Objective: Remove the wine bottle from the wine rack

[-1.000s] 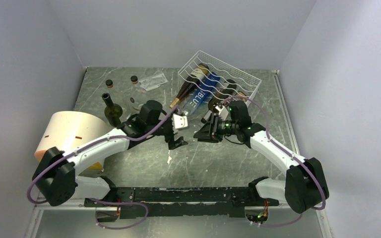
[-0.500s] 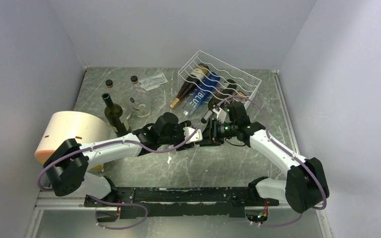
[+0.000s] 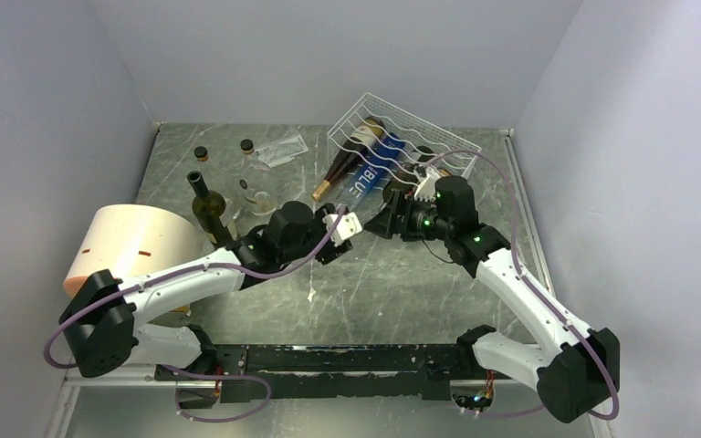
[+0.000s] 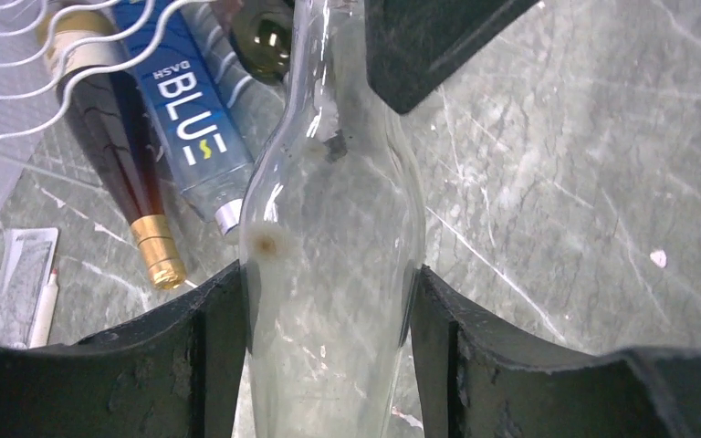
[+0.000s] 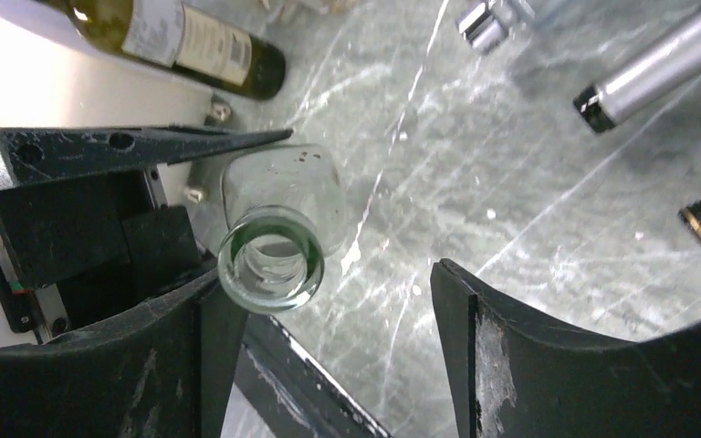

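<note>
A clear glass wine bottle (image 4: 338, 182) is off the white wire wine rack (image 3: 420, 123) and hangs above the table. My left gripper (image 4: 327, 301) is shut on its body, one finger on each side. In the top view the left gripper (image 3: 347, 226) sits just left of the right gripper (image 3: 391, 217). My right gripper (image 5: 327, 278) is open. The bottle's mouth (image 5: 271, 260) lies against its left finger (image 5: 205, 338), well apart from the right one. A dark bottle with gold foil (image 4: 119, 128) and a blue bottle (image 4: 183, 119) lie in the rack (image 4: 18, 73).
A cream cylinder (image 3: 132, 242) stands at the left. Beside it an upright dark green bottle (image 3: 208, 208) stands on the table. Two clear bottles (image 3: 201, 153) stand and a flat packet (image 3: 283, 148) lies at the back left. A silver-capped bottle neck (image 5: 657, 68) sticks out of the rack.
My left gripper swung right and shut on the clear bottle that the right gripper held. The right gripper then opened and drew back toward the rack.
</note>
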`<state>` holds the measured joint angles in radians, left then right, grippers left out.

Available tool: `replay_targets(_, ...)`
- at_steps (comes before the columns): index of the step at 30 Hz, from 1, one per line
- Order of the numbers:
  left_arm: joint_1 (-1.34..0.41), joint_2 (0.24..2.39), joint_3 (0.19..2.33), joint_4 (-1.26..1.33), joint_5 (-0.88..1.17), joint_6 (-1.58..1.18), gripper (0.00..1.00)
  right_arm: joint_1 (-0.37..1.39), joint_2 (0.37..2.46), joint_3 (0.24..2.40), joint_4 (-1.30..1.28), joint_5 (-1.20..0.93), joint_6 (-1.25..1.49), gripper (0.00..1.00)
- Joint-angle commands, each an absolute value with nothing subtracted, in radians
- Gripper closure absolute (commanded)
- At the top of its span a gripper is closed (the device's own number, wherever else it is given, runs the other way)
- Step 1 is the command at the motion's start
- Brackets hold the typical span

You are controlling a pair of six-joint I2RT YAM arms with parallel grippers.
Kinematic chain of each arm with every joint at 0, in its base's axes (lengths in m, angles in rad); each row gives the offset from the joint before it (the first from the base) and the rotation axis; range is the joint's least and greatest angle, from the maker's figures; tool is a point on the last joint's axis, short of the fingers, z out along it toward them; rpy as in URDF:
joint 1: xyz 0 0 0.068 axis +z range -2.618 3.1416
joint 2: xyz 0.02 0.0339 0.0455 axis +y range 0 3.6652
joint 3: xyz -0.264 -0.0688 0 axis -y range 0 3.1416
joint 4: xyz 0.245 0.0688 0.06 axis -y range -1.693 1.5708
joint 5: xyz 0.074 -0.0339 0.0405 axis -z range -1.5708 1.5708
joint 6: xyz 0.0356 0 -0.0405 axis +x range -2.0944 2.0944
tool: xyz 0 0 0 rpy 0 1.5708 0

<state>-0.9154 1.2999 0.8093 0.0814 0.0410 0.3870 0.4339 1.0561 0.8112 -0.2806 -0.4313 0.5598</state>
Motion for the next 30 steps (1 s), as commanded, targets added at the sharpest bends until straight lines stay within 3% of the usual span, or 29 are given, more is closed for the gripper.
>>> replay_targets(1, -0.889, 1.245, 0.874, 0.148, 0.014, 0.275, 0.93, 0.431, 1.062, 0.874, -0.17, -0.353, 0.563, 0.26)
replay_targets(10, -0.802, 1.23, 0.928, 0.117, 0.137, 0.139, 0.93, 0.444, 1.118, 0.884, 0.044, -0.406, 0.626, 0.35)
replay_targets(21, -0.791, 1.227, 0.953, 0.082, 0.159, 0.111, 0.93, 0.529, 1.172, 0.942, 0.17, -0.281, 0.595, 0.36)
replay_targets(30, -0.764, 1.228, 0.97, 0.075, 0.172, 0.066, 0.93, 0.59, 1.241, 0.956, 0.209, -0.255, 0.566, 0.49)
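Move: The left hand already holds the clear bottle by its body, with the neck some 6 cm to that hand's right, 2 cm back and 5 cm up. From the open right hand, the neck lies about 4 cm to the left, level in depth and height. The blue bottle on the rack is roughly 20 cm ahead of the right hand, 1 cm left and 14 cm below; the amber bottle is about 22 cm ahead, 7 cm left, equally low. Right hand rises some 9 cm, forward and left, narrowing its fingers about the neck; left keeps hold, lifting. ##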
